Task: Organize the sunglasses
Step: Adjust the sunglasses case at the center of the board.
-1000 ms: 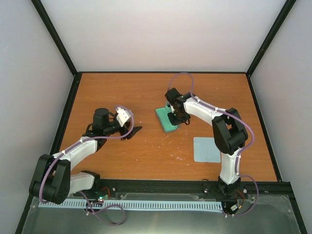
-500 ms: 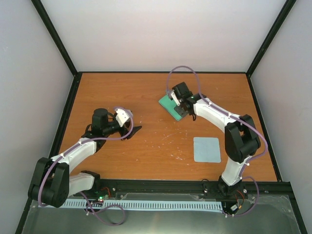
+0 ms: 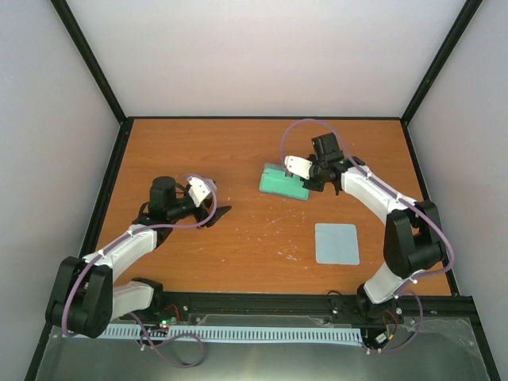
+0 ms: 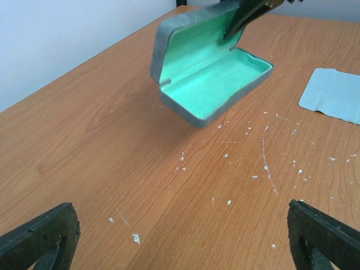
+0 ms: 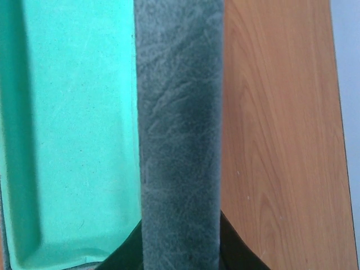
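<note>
The open grey-blue case (image 3: 283, 182) with its green lining hangs tilted just above the table. My right gripper (image 3: 311, 176) is shut on one of its long grey walls. In the right wrist view that grey wall (image 5: 180, 140) runs straight up between my right gripper (image 5: 180, 250) fingers, with the green inside to the left. The left wrist view shows the case (image 4: 208, 73) ahead, empty, a shadow under it. My left gripper (image 3: 216, 213) is open and well above bare wood, its fingertips (image 4: 39, 236) at the frame's bottom corners. The sunglasses are out of view.
A flat pale blue cloth (image 3: 336, 243) lies on the table at the right, in front of the case, and also shows in the left wrist view (image 4: 333, 95). Small white flecks dot the wood. Black frame rails and pale walls border the table.
The right arm has swung the case back and to the right, turning it so it lies crosswise. The left arm has not moved.
</note>
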{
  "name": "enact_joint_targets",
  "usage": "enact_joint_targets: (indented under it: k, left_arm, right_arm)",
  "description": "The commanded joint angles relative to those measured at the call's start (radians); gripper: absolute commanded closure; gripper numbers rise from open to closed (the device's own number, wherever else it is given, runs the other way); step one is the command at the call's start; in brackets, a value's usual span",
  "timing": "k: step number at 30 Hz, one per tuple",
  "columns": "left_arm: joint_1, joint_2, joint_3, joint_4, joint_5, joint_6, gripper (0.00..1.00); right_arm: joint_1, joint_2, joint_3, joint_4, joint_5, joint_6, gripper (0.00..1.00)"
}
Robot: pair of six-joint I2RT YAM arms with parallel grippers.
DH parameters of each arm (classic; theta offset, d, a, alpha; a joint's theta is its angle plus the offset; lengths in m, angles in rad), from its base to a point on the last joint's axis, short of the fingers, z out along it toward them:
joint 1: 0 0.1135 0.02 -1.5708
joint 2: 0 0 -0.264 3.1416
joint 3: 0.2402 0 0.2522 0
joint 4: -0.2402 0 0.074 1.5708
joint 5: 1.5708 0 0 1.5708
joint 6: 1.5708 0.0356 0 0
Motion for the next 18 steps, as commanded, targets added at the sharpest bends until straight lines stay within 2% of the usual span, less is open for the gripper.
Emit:
enact_joint_targets:
  k: [1,7,18]
  left_arm:
    - [0.007,-0.010,0.013,0.011,0.013,0.009,0.00]
    - [0.008,0.001,0.018,0.015,0.004,0.002,0.00]
    - [0.010,0.029,0.032,0.023,0.002,-0.008,0.00]
  right_arm:
    - [0.000,0.044,-0.014,0.102,-0.080,-0.133,0.94]
    - [-0.004,0.113,-0.044,0.255,-0.048,-0.172,0.94]
    - [-0.052,0.276,0.076,0.240,-0.065,-0.198,0.94]
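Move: The right hand already pinches the lid of the open sunglasses case, whose middle hangs about 4 cm to its left, 1 cm back and 3 cm below. The bare spot on the board it is taken to is some 2 cm ahead, 5 cm left and 11 cm down; the blue cloth lies about 16 cm back, 8 cm right and 12 cm below. From the idle left hand, the case is roughly 11 cm ahead, 19 cm right and 5 cm lower. Keeping its pinch on the lid, the right hand lowers the open case about 7 cm towards the bare middle of the board. The descent starts nearly straight with a slight shift left, then also carries forward, some 4 cm in all, while the hand turns the case just under 10 degrees counter-clockwise. ##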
